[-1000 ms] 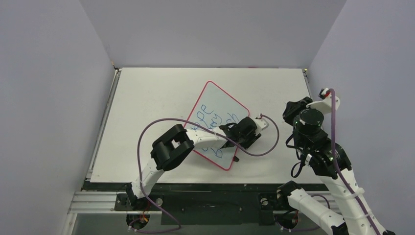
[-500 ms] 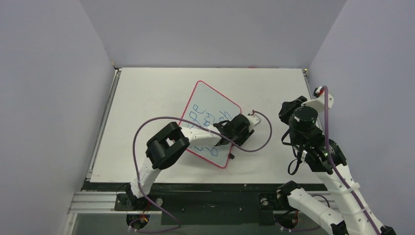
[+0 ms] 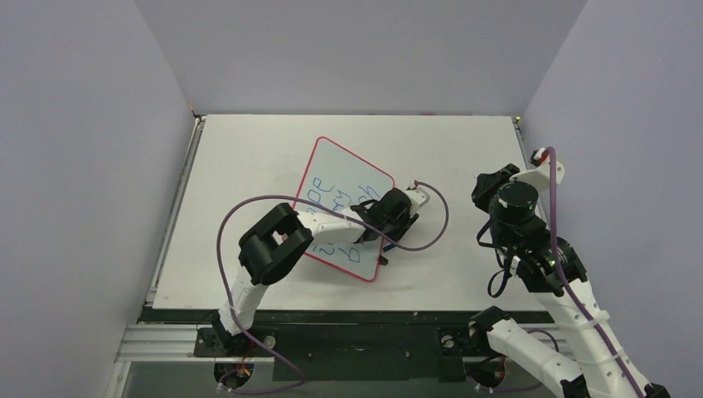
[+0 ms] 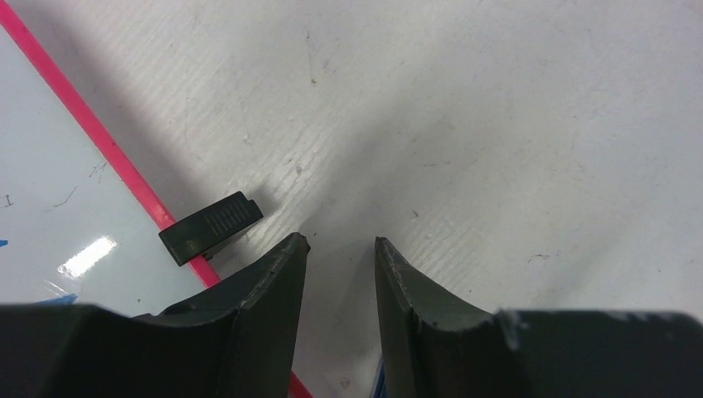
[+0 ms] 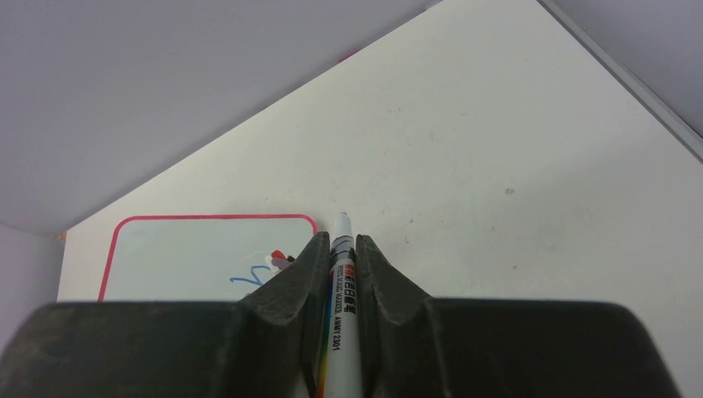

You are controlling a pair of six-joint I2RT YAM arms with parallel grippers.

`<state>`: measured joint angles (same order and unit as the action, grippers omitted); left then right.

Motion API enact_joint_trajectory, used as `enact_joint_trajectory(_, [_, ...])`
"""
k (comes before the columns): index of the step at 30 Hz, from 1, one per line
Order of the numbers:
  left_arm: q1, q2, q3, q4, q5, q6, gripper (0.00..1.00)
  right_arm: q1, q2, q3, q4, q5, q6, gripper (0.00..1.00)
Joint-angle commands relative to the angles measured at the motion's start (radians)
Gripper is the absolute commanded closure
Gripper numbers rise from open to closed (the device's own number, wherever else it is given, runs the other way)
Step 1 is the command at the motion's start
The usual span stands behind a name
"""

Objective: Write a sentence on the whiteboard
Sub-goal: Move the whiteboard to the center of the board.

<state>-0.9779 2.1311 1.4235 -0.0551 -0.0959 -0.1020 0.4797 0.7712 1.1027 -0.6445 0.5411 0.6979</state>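
Observation:
The whiteboard (image 3: 341, 178) lies tilted on the table, its red-pink rim around blue lines of the sentence (image 3: 332, 201). My left gripper (image 3: 383, 222) sits low over the board's right edge, beside a black clip (image 4: 211, 226). Its fingertips (image 4: 290, 257) stand a little apart over bare table, with a blue sliver, apparently the marker's cap (image 4: 379, 383), showing deep between the fingers. My right gripper (image 5: 341, 240) hovers at the table's right, shut on a white marker (image 5: 341, 294). From there the whiteboard (image 5: 191, 253) shows ahead on the left.
Grey walls close in the white table (image 3: 249, 149) on three sides. The left arm's purple cable (image 3: 431, 224) loops over the table to the right of the board. A second black clip (image 3: 384, 264) sits at the board's near corner.
My left gripper has slid left and slightly away, and the whiteboard has moved and turned with it. The right arm shifted a little left early on and has kept still since.

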Motion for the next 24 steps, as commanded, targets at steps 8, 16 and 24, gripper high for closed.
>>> enact_joint_trajectory(8, [0.090,-0.049,-0.101,-0.091,-0.056,-0.018,0.66,0.009,-0.013,-0.017,0.037,-0.015,0.007,1.00])
enact_joint_trajectory(16, [0.102,-0.071,-0.121,-0.122,-0.112,-0.029,0.66,0.008,-0.034,-0.052,0.056,-0.022,0.004,1.00])
enact_joint_trajectory(24, [0.102,-0.108,-0.124,-0.138,-0.101,-0.024,0.65,0.008,-0.062,-0.091,0.081,0.003,-0.003,1.00])
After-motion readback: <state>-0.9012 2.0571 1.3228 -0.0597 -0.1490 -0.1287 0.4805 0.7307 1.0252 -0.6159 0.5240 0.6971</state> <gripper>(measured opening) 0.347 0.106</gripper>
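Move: The whiteboard's middle lies roughly 14 cm to the left hand's left and 7 cm ahead, about level in height, with its right edge alongside the fingers. On that edge, the upper clip is some 6 cm ahead and 3 cm left, the lower clip about 8 cm back and 5 cm left. A blue pen cap lies some 4 cm back and 3 cm left. From the raised right hand, the whiteboard is about 28 cm left, 12 cm ahead and 32 cm below. Already against the whiteboard's right edge between the two clips, the left gripper's side keeps pushing it across the table, about 5 cm left and a little over 2 cm forward. It stays low and swings some 8 degrees counter-clockwise, its opening unchanged. The right hand keeps hold of the marker and sinks about 2 cm. ##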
